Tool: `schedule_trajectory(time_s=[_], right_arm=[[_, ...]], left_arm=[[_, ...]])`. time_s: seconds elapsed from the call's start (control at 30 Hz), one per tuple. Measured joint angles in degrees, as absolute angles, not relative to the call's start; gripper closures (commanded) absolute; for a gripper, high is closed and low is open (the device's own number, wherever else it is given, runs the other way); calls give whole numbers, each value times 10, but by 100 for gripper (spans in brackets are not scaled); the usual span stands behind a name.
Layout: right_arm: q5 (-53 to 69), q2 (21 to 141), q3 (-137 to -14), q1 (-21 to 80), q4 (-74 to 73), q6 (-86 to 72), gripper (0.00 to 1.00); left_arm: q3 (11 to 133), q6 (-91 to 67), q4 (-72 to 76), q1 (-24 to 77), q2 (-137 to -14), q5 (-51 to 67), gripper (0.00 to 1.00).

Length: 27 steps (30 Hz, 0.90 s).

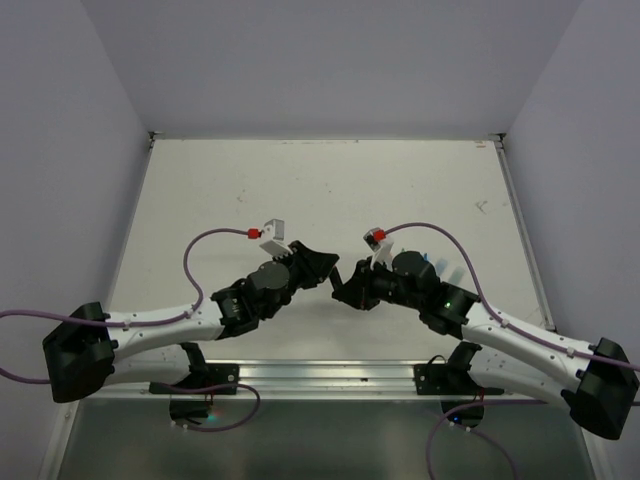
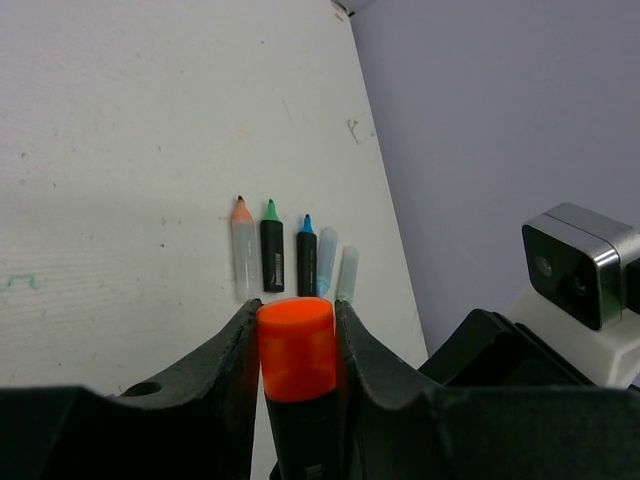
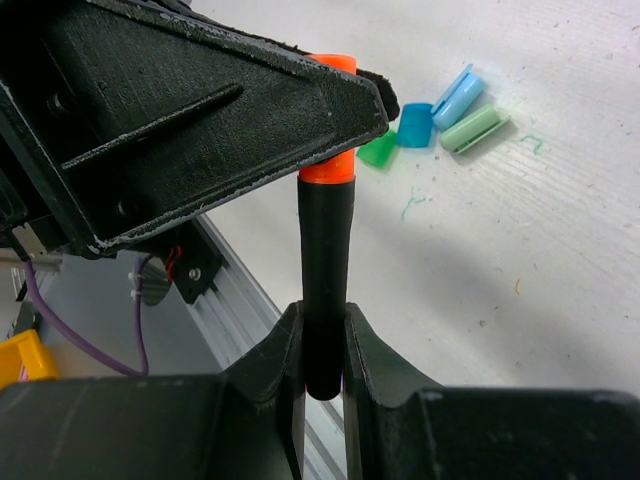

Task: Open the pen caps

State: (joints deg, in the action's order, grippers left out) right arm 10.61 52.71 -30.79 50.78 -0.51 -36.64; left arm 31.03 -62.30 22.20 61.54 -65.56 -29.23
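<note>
An orange pen cap (image 2: 296,345) sits on a black marker body (image 3: 325,260) held in the air between my two grippers. My left gripper (image 2: 296,320) is shut on the cap, one finger on each side. My right gripper (image 3: 324,325) is shut on the marker's rear end. In the top view the two grippers, left (image 1: 318,268) and right (image 1: 352,285), meet nose to nose above the table's near middle. Loose pen caps lie on the table: green (image 3: 378,150), blue (image 3: 412,125), light blue (image 3: 457,97) and mint (image 3: 472,128).
Several uncapped markers lie side by side on the white table (image 2: 120,150): a pale one with an orange tip (image 2: 243,262), a black green-tipped one (image 2: 271,255), a black blue-tipped one (image 2: 306,258), a light blue one (image 2: 327,262) and a mint one (image 2: 347,273). A metal rail (image 3: 235,290) runs along the near edge.
</note>
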Motion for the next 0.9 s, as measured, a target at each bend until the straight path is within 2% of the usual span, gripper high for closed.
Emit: schedule_trajectory(time_s=[0.2, 0.43, 0.6, 0.77, 0.9], right_arm=[[67, 523, -292, 519, 30, -378, 100], [-1, 489, -272, 526, 53, -396, 100], [32, 469, -258, 552, -56, -399, 100], [32, 476, -258, 552, -98, -403, 100], [-14, 513, -271, 551, -130, -406, 100]], left_arm=[[323, -606, 214, 547, -659, -190, 100], [404, -558, 164, 496, -707, -105, 100], [434, -502, 161, 362, -724, -229, 100], [436, -478, 149, 353, -723, -263, 100], [427, -473, 101, 353, -695, -270, 100]])
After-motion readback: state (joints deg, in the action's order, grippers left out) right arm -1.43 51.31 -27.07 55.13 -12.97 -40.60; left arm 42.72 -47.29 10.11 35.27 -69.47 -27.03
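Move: The orange pen's black body, held at its lower end by the right gripper, has its middle some 5 cm back, 1 cm right and 2 cm below the left hand. About 18 cm below that hand, the loose light green cap lies about 2 cm ahead and 6 cm left, the green cap 2 cm back and 12 cm left. From the right hand, the orange cap is some 6 cm ahead, 2 cm left and 3 cm up; the uncapped green pen lies roughly 10 cm ahead, 17 cm right and 15 cm below. Keep both grips and pull the left gripper firmly forward off the pen body, letting the right hand be drawn along about 2 cm. As the cap gives, swing the left forward and left, some 13 cm forward and 12 cm left overall, turning about 20 degrees counter-clockwise; bring the right hand back, then lower it with a drift to the right, finishing some 7 cm down. ##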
